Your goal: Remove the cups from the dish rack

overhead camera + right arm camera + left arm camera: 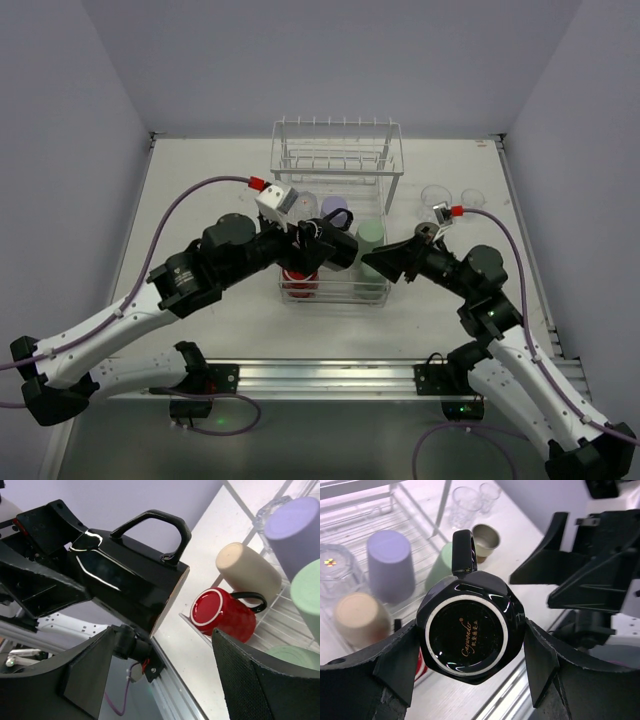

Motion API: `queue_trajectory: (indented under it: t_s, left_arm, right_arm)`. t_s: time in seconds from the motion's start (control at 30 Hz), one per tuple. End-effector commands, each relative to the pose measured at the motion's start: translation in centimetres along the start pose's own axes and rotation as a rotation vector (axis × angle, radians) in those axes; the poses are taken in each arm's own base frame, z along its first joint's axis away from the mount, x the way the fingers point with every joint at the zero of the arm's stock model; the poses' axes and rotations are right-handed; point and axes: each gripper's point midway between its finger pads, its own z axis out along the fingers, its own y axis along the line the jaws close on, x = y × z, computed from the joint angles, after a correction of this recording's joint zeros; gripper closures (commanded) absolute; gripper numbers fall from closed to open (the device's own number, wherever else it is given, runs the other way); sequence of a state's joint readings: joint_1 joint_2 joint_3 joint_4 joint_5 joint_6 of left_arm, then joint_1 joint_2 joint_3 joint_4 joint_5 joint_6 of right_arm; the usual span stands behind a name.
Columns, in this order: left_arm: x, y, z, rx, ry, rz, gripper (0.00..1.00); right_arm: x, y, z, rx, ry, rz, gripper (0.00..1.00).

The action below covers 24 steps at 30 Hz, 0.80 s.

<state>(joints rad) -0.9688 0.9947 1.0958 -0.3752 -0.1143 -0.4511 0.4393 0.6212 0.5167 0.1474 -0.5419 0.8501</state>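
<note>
My left gripper point(470, 645) is shut on a glossy black cup point(466, 635) with a handle, its base turned toward the left wrist camera. It holds the black cup point(125, 580) in the air over the front of the white wire dish rack point(338, 140). In the rack lie a red cup point(225, 614), a tan cup point(247, 572), a lavender cup point(295, 530), a pale green cup point(307, 600) and a clear cup point(335, 567). My right gripper point(165, 645) stands open just right of the black cup, nothing between its fingers.
Two clear cups point(435, 195) point(470, 198) stand on the table right of the rack, with a tan cup point(485, 540) near them. The rack's raised pronged shelf sits at the back. An aluminium rail point(330, 375) runs along the near edge.
</note>
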Motion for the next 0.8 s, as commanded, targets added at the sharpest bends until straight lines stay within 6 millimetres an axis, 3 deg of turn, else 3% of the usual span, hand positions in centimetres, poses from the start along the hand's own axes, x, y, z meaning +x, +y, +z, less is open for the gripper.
queue_trajectory:
  t_s: [0.0,0.2,0.37,0.43,0.47,0.53,0.57,0.63,0.73,0.77]
  left_arm:
    - [-5.7,-4.6,-0.8,0.225,-0.234,-0.148,1.00]
    - [-6.6,-6.4,-0.9,0.347,-0.305,-0.206,1.00]
    - [-7.2,-7.1,-1.4,0.410,-0.372,-0.240,0.99]
    - [-6.5,-6.7,-1.3,0.408,-0.371,-0.255,0.93]
    - [-6.8,-6.7,-1.6,0.413,-0.394,-0.259,0.81]
    - [-6.2,-6.3,-1.6,0.403,-0.393,-0.264,0.60]
    - [-6.1,-6.1,-1.6,0.396,-0.393,-0.264,0.36]
    - [-5.9,-5.7,-2.0,0.378,-0.395,-0.256,0.12]
    - [-6.1,-5.0,-2.8,0.341,-0.400,-0.204,0.00]
    - [-6.2,-4.3,-2.9,0.290,-0.394,-0.191,0.00]
  right_arm:
    - [-0.5,3.0,0.6,-0.144,-0.019,-0.004,0.21]
    - [-0.5,5.9,1.4,-0.263,-0.013,-0.012,0.29]
    - [-1.3,8.0,1.3,-0.365,-0.064,0.004,0.48]
    - [-1.2,8.2,1.1,-0.388,-0.083,0.012,0.55]
    - [-1.7,8.8,0.9,-0.414,-0.110,0.014,0.67]
    - [-1.6,8.8,0.5,-0.433,-0.132,0.024,0.79]
    - [-1.9,9.3,0.1,-0.459,-0.155,0.019,0.91]
    - [-1.9,9.6,-0.4,-0.475,-0.166,0.007,1.00]
    - [-2.2,10.2,-0.7,-0.470,-0.165,-0.036,1.00]
    - [-1.5,8.8,-0.3,-0.387,-0.124,-0.048,1.00]
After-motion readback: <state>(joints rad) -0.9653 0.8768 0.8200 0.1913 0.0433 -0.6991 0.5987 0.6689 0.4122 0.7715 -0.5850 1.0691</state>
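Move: The left hand still holds the black mug, bottom towards itself and mouth to the right; the right gripper lies some 13 cm to its right, about 1 cm ahead and 2 cm lower. From the open right hand, the mug's middle is roughly 10 cm to the left, 1 cm ahead and 1 cm up. In the rack about 18 cm below the right hand, the short green cup is 6 cm ahead and 1 cm left, the tall green cup 7 cm beyond it. Rightward about 3.5 cm, the left hand brings the black mug to the right gripper, then lifts and eases back, rolling its right side up nearly 30 degrees. The right hand comes left to meet it, then rises about 7 cm and draws back, tilting upward and closing on the mug's wall at the rim; the left fingers then spread wide and let go. ##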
